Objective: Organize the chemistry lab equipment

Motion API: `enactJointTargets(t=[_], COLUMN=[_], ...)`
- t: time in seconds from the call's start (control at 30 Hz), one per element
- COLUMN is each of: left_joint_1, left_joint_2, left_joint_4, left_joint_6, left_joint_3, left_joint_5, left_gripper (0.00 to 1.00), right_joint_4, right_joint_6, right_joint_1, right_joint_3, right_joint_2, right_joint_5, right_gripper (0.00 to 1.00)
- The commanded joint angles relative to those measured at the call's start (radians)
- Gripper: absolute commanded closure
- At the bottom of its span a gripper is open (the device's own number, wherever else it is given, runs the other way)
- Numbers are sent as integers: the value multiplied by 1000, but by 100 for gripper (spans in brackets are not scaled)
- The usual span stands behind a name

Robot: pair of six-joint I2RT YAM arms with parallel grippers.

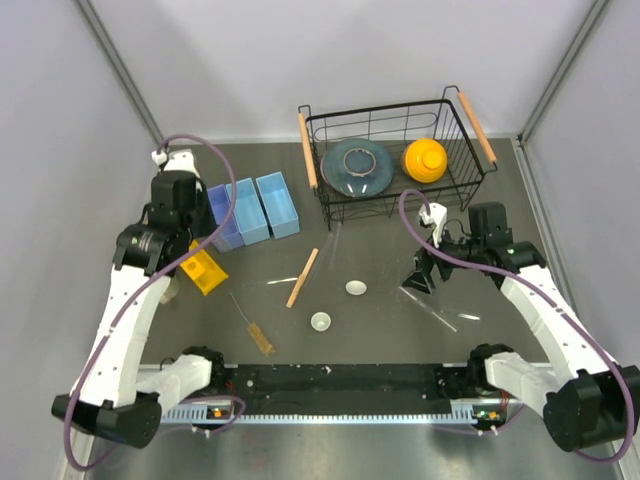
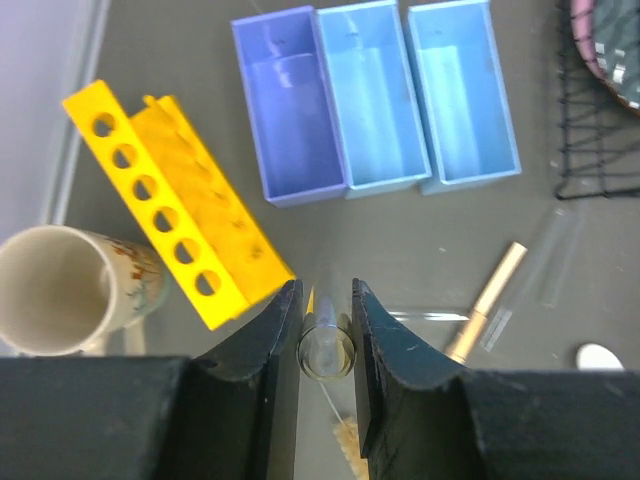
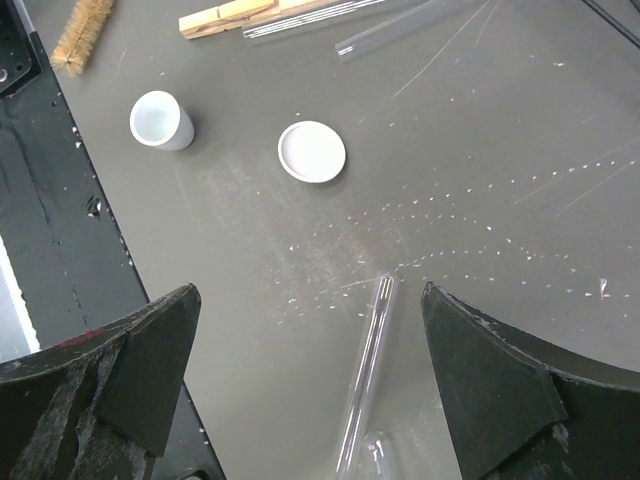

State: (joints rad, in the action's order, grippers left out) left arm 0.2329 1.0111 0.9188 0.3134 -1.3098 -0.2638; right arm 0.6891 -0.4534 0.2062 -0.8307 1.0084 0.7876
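My left gripper [image 2: 326, 300] is shut on a clear glass test tube [image 2: 326, 348], seen end-on between the jaws, just right of a yellow test tube rack [image 2: 170, 200]. My right gripper [image 3: 307, 300] is open above a thin clear rod [image 3: 368, 370] lying on the table. A white round lid [image 3: 312, 151] and a small white cup-shaped dish [image 3: 160, 120] lie beyond it. The tan wooden stick [image 1: 302, 277], the wire brush with amber bristles [image 1: 255, 330] and another clear rod [image 1: 282, 281] lie mid-table. In the top view the right gripper [image 1: 420, 275] hovers right of the dishes.
Three blue bins [image 1: 250, 210] stand side by side at the back left. A black wire basket [image 1: 470, 175] at the back holds a blue-grey plate [image 1: 355, 165] and a yellow bowl [image 1: 425, 158]. A cream cup [image 2: 60, 290] lies left of the rack.
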Motion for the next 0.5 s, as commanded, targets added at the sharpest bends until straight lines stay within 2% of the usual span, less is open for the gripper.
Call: enactJointTargets(t=[0.0,0.17,0.27,0.47], left_joint_1=[-87,-225,-361,-464], left_joint_2=[67,142,190,287], left_joint_4=[-44,-113,-159,-247], left_joint_6=[-95,-117,-112,-73], left_joint_3=[-72,-92,-106,-128], left_joint_5=[-64,-9,41,57], left_gripper=[90,90,90,90], right_joint_4=[-56,-56,-54,-54], right_joint_6=[-1,-1,1,5], right_joint_1=[-5,-5,-5,-5], right_joint_3=[12,12,15,15], right_joint_2=[-33,-31,-24,-13], right_joint_5=[30,18,25,33], right_gripper=[7,7,7,7])
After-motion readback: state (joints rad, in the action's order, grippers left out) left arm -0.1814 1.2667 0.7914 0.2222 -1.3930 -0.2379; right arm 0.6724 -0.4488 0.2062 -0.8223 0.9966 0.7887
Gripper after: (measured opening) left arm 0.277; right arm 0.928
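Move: The left hand holds a clear glass tube high over the table. The yellow rack it heads for lies about 12 cm to its left, 5 cm ahead and 24 cm below. The mug stands some 19 cm left and 2 cm nearer the base, and the purple bin about 14 cm ahead and 5 cm left, both similarly low. From the idle right hand the rack is roughly 54 cm left, 14 cm ahead and 12 cm below. Leftward in one steady sweep of some 12 cm, with about 6 cm forward and only a slight sinking, the left hand carries the tube away from beside the bins to a place above the yellow rack. The wrist swings about 20 degrees counter-clockwise as it goes, and the barely parted fingers keep their hold on the tube. ##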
